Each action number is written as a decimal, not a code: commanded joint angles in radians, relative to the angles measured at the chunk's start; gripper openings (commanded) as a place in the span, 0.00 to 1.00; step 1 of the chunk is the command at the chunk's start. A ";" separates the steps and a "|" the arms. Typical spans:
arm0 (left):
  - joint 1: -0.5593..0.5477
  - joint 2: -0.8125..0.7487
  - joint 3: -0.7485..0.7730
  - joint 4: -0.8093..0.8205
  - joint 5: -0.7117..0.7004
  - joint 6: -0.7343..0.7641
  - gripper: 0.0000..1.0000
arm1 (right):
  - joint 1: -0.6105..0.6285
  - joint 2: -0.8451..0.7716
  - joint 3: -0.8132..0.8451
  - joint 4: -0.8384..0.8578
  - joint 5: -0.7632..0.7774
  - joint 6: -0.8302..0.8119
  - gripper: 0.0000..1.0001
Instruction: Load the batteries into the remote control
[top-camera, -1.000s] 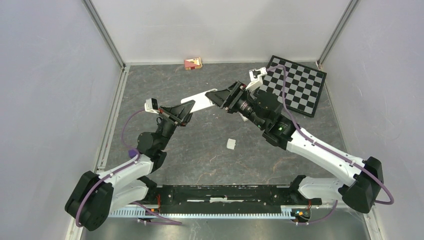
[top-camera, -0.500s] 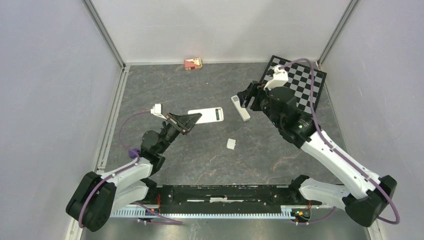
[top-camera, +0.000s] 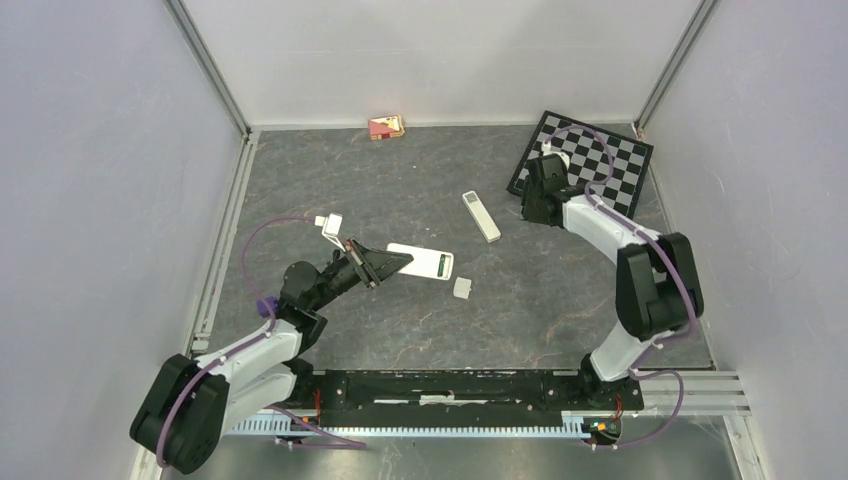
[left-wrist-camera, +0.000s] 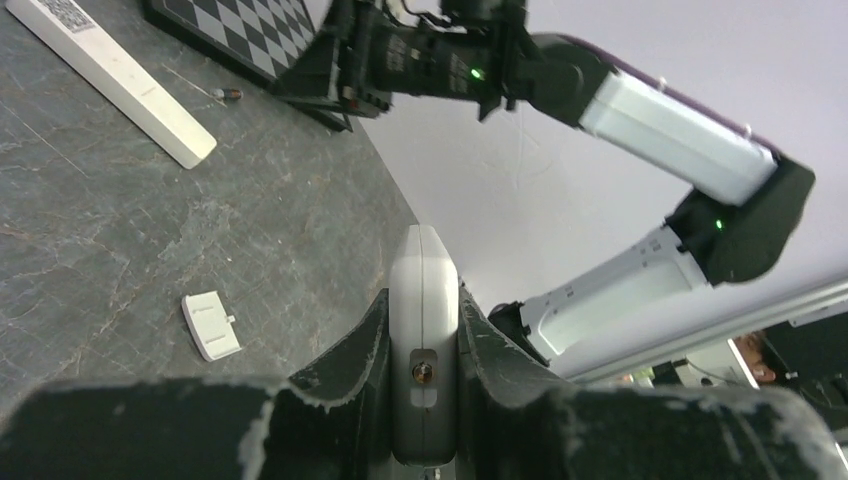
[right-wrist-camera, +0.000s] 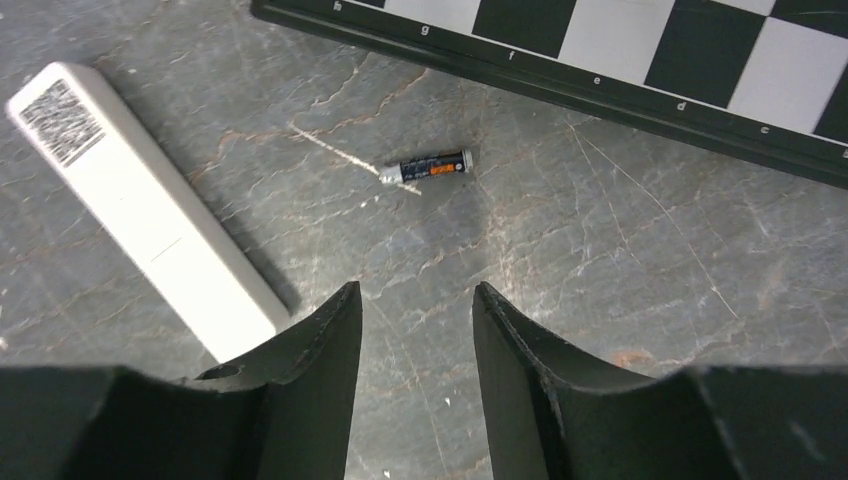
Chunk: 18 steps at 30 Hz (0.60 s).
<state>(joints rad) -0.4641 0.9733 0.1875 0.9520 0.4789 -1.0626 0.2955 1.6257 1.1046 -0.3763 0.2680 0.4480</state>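
Observation:
My left gripper (top-camera: 388, 264) is shut on the broad white remote control (top-camera: 424, 263), whose open battery bay (top-camera: 441, 266) faces up. In the left wrist view the remote control (left-wrist-camera: 424, 262) stands edge-on, pinched between both fingers. One battery (right-wrist-camera: 430, 167), small and dark with an orange band, lies on the table just below the chessboard's edge. My right gripper (right-wrist-camera: 415, 295) hovers over the table a little short of that battery, open, with nothing between its fingers. In the top view the right gripper (top-camera: 533, 207) sits at the chessboard's near left corner.
A second, slim white remote (top-camera: 481, 215) lies left of the right gripper. The small white battery cover (top-camera: 462, 287) lies beside the held remote control. A chessboard (top-camera: 600, 165) fills the back right corner. A red box (top-camera: 386, 127) sits by the back wall.
My right arm has left the held remote control and swung back right to the chessboard's edge. My left gripper has carried the remote control nearer and to the right.

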 joint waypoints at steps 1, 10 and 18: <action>0.016 0.007 0.038 0.034 0.079 0.063 0.02 | -0.022 0.078 0.103 0.035 0.012 0.031 0.51; 0.025 0.032 0.037 0.062 0.067 0.053 0.02 | -0.050 0.168 0.132 0.025 0.099 0.202 0.55; 0.028 0.032 0.025 0.067 0.056 0.049 0.02 | -0.051 0.229 0.161 -0.003 0.142 0.293 0.52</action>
<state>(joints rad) -0.4438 1.0080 0.1883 0.9543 0.5297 -1.0470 0.2466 1.8317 1.2217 -0.3775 0.3561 0.6643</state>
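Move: A single battery lies on the table about 6 cm ahead of the right hand, 1 cm to its right and some 6 cm below. Beyond it the middle of the chessboard is around 25 cm ahead and 19 cm right of that hand; the spare remote lies roughly 13 cm left and 5 cm ahead. From the left hand, the battery is about 22 cm ahead, 40 cm right and 18 cm lower. The battery in front of the chessboard is what the right hand closes in on: it sinks about 4 cm and reaches forward about as far, easing 2 cm to the right, while turning some 15 degrees clockwise. Its fingers stay half open and touch nothing yet. The left hand keeps its grip on the remote with the open battery bay. ##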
